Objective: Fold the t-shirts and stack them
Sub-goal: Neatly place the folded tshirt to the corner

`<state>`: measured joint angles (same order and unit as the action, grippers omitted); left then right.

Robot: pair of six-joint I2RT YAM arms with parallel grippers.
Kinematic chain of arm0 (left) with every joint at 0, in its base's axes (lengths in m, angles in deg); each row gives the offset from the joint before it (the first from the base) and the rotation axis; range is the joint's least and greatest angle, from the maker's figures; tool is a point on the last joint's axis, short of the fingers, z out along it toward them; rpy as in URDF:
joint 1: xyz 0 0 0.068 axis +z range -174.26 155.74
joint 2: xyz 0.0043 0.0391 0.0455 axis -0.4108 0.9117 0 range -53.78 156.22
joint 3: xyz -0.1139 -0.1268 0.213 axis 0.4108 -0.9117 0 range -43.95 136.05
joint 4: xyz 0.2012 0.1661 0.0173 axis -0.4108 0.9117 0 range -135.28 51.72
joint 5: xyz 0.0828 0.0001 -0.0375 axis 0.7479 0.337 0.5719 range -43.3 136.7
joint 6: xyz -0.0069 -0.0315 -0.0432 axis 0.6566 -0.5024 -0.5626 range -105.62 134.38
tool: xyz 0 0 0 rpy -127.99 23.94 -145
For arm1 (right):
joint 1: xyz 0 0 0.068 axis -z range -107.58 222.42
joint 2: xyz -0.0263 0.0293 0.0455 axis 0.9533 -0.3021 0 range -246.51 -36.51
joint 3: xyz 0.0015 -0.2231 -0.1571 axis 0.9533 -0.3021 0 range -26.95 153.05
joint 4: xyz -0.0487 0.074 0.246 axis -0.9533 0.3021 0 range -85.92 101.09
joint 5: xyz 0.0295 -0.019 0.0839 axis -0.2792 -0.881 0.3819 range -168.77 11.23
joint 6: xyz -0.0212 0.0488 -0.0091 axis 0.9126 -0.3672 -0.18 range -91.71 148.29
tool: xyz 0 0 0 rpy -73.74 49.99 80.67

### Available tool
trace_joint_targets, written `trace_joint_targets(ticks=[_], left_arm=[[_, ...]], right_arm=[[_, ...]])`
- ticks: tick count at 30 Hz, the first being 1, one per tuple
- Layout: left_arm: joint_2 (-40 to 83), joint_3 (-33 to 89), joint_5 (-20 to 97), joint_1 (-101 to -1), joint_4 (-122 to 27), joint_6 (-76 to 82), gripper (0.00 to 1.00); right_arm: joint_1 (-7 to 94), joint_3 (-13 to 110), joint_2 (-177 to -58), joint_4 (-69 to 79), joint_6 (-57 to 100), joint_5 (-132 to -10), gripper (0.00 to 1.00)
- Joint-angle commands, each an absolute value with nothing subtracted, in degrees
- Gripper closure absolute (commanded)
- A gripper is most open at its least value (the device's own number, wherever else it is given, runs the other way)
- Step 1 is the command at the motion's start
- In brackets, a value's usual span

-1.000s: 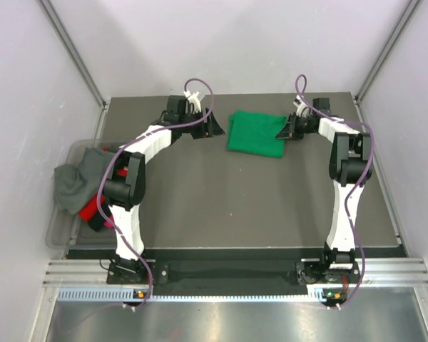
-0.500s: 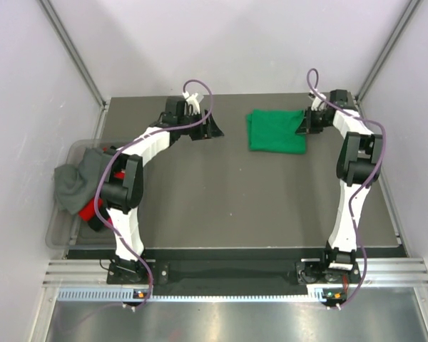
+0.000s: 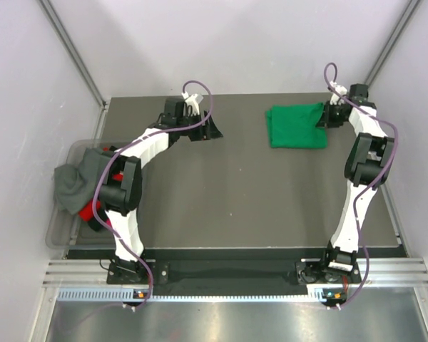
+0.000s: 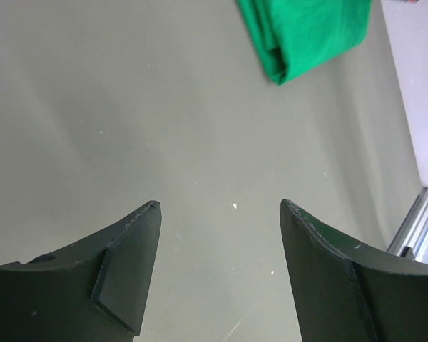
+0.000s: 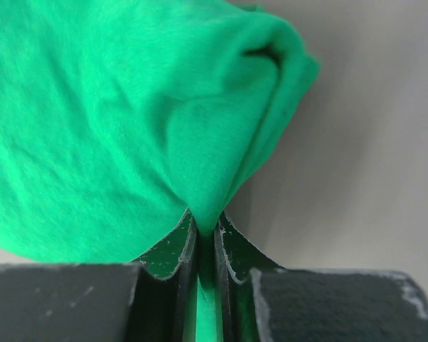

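Note:
A folded bright green t-shirt point(image 3: 296, 126) lies at the back right of the table. My right gripper point(image 3: 327, 118) is shut on its right edge; the right wrist view shows a pinch of green cloth point(image 5: 128, 121) drawn up between the closed fingers point(image 5: 177, 249). My left gripper point(image 3: 212, 129) hovers at the back middle of the table, open, nothing between its fingers point(image 4: 128, 256), and the green t-shirt point(image 4: 307, 32) shows far off in its view. More t-shirts, a grey one point(image 3: 75, 179) and a red one point(image 3: 93, 210), sit bunched in the bin on the left.
A clear plastic bin point(image 3: 60, 235) stands on the table, at its left side. The dark table point(image 3: 235, 199) is bounded by white walls at the back and both sides, with a metal rail point(image 3: 235, 274) along the near edge.
My right gripper has dragged the green t-shirt to the right, from the back middle toward the back right corner. The left arm has stayed still.

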<state>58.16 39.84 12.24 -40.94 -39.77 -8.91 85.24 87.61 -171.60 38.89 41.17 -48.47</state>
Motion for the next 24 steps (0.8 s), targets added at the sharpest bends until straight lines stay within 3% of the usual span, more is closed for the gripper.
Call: trace_joint_targets(ticks=[1,24], left_arm=[[54.1,38.8,12.9,-41.0,-42.2,-7.2,0.28],[54.3,38.1,14.7,-42.3,-41.1,-4.3,0.27]], right_arm=[[87.5,91.7,-171.9,36.3,41.9,-51.6,1.0],[92.1,104.0,-181.8,28.1,34.9,-61.2,1.0]])
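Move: The far right corner of the table, where the green t-shirt is to go, lies about 14 cm ahead of the right hand and 13 cm to its right, some 3 cm lower. The folded t-shirt, its right edge already pinched there, has its middle roughly 10 cm to that hand's left, about 1 cm nearer the base and 2 cm below. From the open left hand the same corner is some 60 cm right, 17 cm ahead and about 12 cm down. The folded green t-shirt is dragged over the table top towards the far right corner by the right hand, which keeps its pinch on the right edge. The hand travels about 10 cm right, mostly sideways at first, then curves forward for some 5 cm, ending at much the same height as the wrist turns roughly 15 degrees clockwise. ##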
